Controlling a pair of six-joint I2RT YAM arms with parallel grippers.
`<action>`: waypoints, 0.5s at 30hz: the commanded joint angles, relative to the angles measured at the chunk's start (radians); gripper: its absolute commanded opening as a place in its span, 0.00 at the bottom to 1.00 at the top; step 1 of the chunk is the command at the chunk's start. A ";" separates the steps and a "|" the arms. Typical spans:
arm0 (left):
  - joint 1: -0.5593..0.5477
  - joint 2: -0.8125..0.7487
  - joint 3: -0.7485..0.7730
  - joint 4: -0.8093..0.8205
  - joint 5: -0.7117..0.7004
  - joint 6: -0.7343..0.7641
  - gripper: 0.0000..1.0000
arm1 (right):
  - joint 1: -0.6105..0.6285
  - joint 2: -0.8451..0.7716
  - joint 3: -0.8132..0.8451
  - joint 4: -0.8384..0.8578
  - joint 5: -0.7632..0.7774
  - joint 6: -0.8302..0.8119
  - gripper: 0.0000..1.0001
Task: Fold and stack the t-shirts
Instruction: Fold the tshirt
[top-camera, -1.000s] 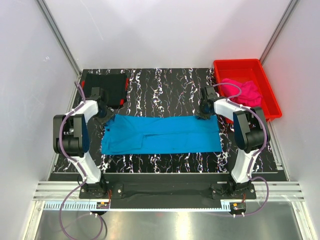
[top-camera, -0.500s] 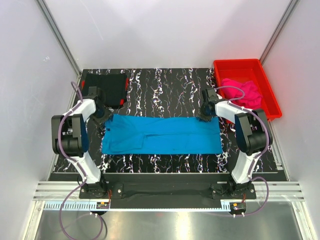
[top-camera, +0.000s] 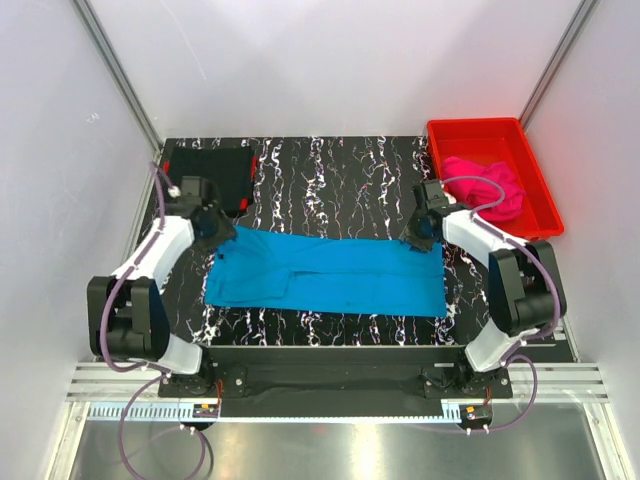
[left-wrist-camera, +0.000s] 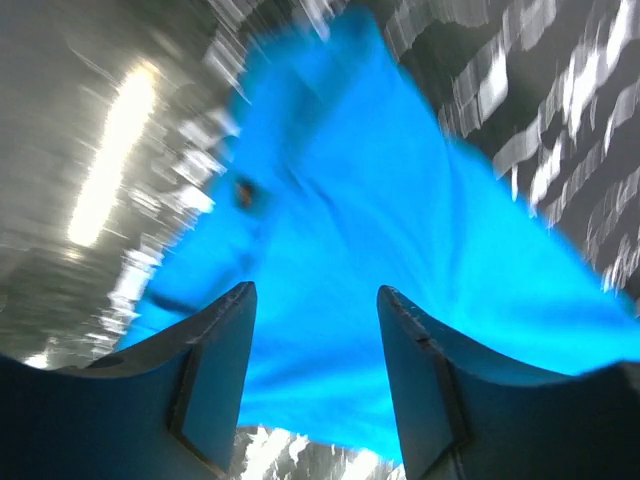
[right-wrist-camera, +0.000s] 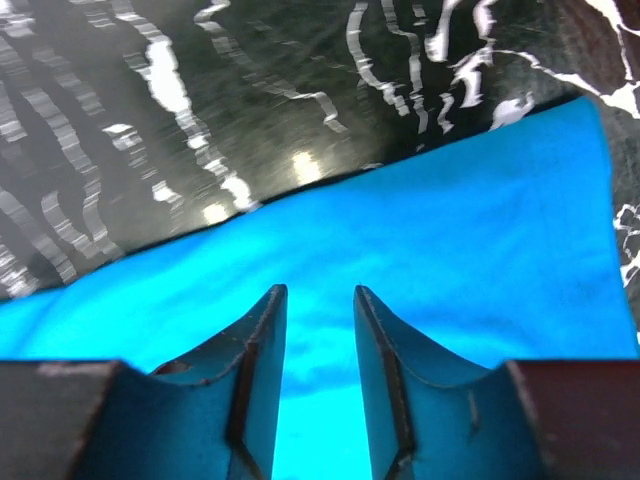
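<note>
The turquoise-blue t-shirt (top-camera: 325, 272) lies flat as a long band across the marbled black mat, and it fills the left wrist view (left-wrist-camera: 400, 230) and the right wrist view (right-wrist-camera: 430, 260). My left gripper (top-camera: 222, 232) (left-wrist-camera: 315, 290) hovers open over its far left corner, with nothing between the fingers. At the far right corner my right gripper (top-camera: 422, 238) (right-wrist-camera: 318, 290) is open too, just above the cloth's back edge. A black t-shirt (top-camera: 210, 172) sits folded square at the back left. The pink t-shirt (top-camera: 485, 185) lies crumpled in the bin.
The red plastic bin (top-camera: 475, 128) stands at the back right, beside the mat. White walls with metal rails close in both sides. Bare mat (top-camera: 330, 185) stretches behind the blue shirt, and a narrow strip (top-camera: 320, 325) runs in front of it.
Both grippers have opened wider and let go of the blue shirt's far edge. The left arm's elbow has swung toward the near edge, and the right elbow has dropped back too.
</note>
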 joint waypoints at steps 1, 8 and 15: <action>-0.062 0.006 -0.085 0.098 0.154 0.008 0.56 | -0.003 -0.098 -0.007 0.009 -0.053 -0.032 0.42; -0.141 0.184 -0.033 0.138 0.138 -0.054 0.55 | -0.003 -0.260 -0.038 0.019 -0.108 -0.080 0.56; -0.203 0.339 0.117 0.057 0.071 -0.077 0.56 | -0.003 -0.271 -0.007 -0.005 -0.087 -0.126 0.61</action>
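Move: The left hand hovers by the blue shirt's collar end; the folded-over part it heads for lies about 8 cm to its right, level with it and roughly 8 cm down. The small black collar tag is some 2 cm to its right, level with it and also 8 cm below; the black t-shirt pile is about 16 cm ahead and 2 cm left. From the right hand, the shirt's far right corner lies about 2 cm ahead, 6 cm right and 4 cm below; the pink t-shirt is roughly 12 cm ahead and 16 cm right. The left hand swings about 8 cm right and sinks about 7 cm onto the shirt's folded-over part, bowing back some 3 cm and then coming forward again, its half-open fingers turning about 10 degrees clockwise and steepening as they arrive at the cloth. Meanwhile the right hand, holding nothing, rises about 8 cm almost straight up away from the shirt's far edge near the right corner, opening its fingers wider and tipping them outward by over 10 degrees. ##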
